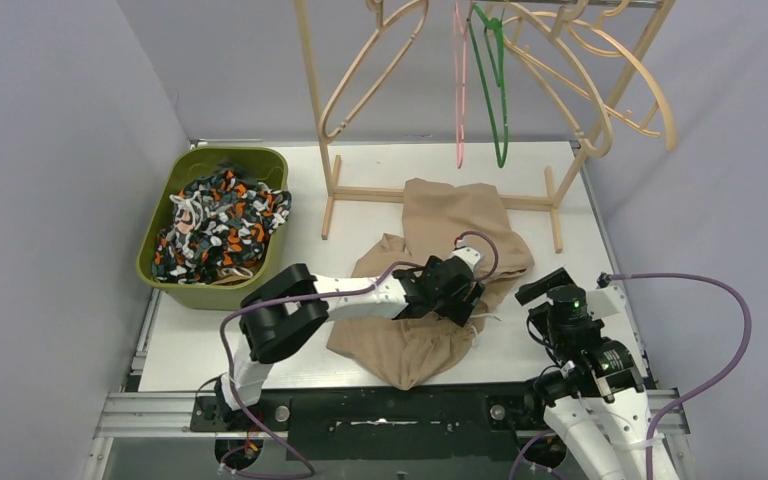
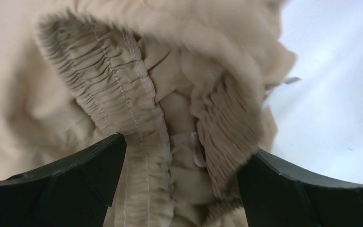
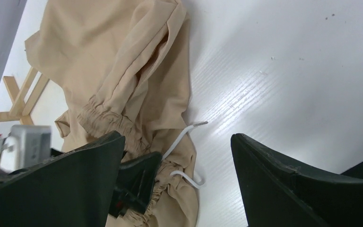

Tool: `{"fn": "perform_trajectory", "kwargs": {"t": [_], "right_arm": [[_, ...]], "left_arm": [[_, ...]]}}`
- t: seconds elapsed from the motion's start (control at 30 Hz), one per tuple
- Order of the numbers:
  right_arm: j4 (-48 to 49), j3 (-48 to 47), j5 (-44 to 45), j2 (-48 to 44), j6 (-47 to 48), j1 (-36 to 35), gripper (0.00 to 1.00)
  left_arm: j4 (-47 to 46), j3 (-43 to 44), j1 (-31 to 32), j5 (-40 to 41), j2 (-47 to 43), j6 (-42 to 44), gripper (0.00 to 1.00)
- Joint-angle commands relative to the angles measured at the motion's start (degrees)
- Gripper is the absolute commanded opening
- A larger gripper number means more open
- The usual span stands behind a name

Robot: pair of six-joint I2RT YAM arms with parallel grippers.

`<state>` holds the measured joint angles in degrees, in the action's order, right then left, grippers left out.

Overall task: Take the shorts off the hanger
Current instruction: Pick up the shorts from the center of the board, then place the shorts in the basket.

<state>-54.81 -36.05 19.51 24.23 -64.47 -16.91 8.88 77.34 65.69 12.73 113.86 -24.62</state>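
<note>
The beige shorts (image 1: 460,225) lie crumpled on the white table (image 1: 260,340), off any hanger. My left gripper (image 1: 468,310) reaches over them. In the left wrist view its jaws (image 2: 183,146) stand open, straddling the bunched gathered waistband (image 2: 123,85), with cloth touching both fingers. My right gripper (image 1: 542,298) is open and empty just right of the shorts. Its view (image 3: 177,139) shows the shorts (image 3: 123,61), their white drawstring (image 3: 184,137) and a left finger (image 3: 137,179) on the waistband. The camouflage shorts (image 1: 222,215) lie in a bin. The other pairs are out of view.
An olive-green bin (image 1: 175,170) stands at the back left. A wooden rack (image 1: 440,195) at the back carries bare wooden hangers (image 1: 380,65), a pink hanger (image 1: 459,100) and a green hanger (image 1: 498,90). Grey walls close in on both sides.
</note>
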Motion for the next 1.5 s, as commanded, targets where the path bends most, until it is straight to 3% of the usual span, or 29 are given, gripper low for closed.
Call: {"fn": "perform_trajectory", "kwargs": {"t": [0.0, 0.07, 0.17, 0.2, 0.33, 0.43, 0.67, 0.77, 1.03, 1.17, 1.3, 1.47], "right_arm": [[0.74, 1.36, -0.14, -0.08, -1.39, 0.14, 0.86], [0.87, 1.42, -0.57, -0.17, -0.91, 0.19, 0.86], [1.17, 1.63, -1.07, -0.49, -0.56, 0.07, 0.86], [1.38, 1.87, -1.06, -0.62, -0.55, 0.04, 0.86], [1.81, 2.26, -1.12, -0.72, -0.36, 0.05, 0.85], [1.70, 2.19, -1.29, -0.82, -0.23, 0.03, 0.85], [1.89, 2.82, -1.69, -1.70, -0.39, -0.09, 0.85], [2.15, 2.83, -1.77, -1.60, -0.18, -0.05, 0.85], [2.95, 3.27, -2.82, -0.90, -0.21, -0.13, 0.85], [2.94, 3.16, -3.38, -1.00, -0.42, -0.14, 0.85], [3.42, 3.67, -3.37, -0.95, -0.37, -0.14, 0.84], [4.14, 3.84, -3.92, 0.25, -0.32, -0.14, 0.84]], "left_arm": [[6.72, 6.36, 0.44, 5.59, 7.73, -1.88, 0.83], [10.38, 5.21, 1.01, 12.88, 9.82, -6.60, 0.83], [9.56, 1.00, 0.77, 13.64, 9.64, -9.98, 0.83], [8.24, -0.38, 0.59, 12.63, 9.28, -9.89, 0.76], [4.17, -5.05, -0.11, 7.12, 8.35, -9.69, 0.30], [3.10, -8.08, 0.06, 7.64, 5.52, -10.77, 0.00], [0.38, -22.09, 2.00, 26.39, -19.81, -16.18, 0.00], [6.65, -23.06, 1.21, 33.23, -29.99, -16.80, 0.00], [20.58, -20.12, -4.69, 40.60, -51.38, -12.44, 0.00], [31.35, -14.50, -11.59, 48.25, -55.78, -10.26, 0.00], [30.52, -10.32, -17.81, 47.79, -58.99, -1.96, 0.00], [29.46, -3.58, -20.66, 52.04, -59.59, 6.25, 0.00]]}}
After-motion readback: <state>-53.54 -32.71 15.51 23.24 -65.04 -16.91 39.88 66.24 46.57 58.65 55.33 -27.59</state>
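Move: The tan shorts lie spread on the table, and the bunched part of their waistband is just below the left hand's open fingers: about 2 cm ahead, 1 cm left and 4 cm lower. The green basket stands about 50 cm to that hand's left and 18 cm farther out; the rack's foot bar is some 20 cm ahead of it and 7 cm left. From the right hand, the waistband lies roughly 5 cm ahead, 13 cm left and 13 cm down. The shorts' waistband is pinched by the left hand, which first sinks some 3 cm and closes nearly shut. Keeping that grip, it pulls left low over the table, then sweeps left and up together towards the basket, about 35 cm left and 30 cm above the grasp, turning counter-clockwise through most of 60 degrees while the fingers tip upward. ##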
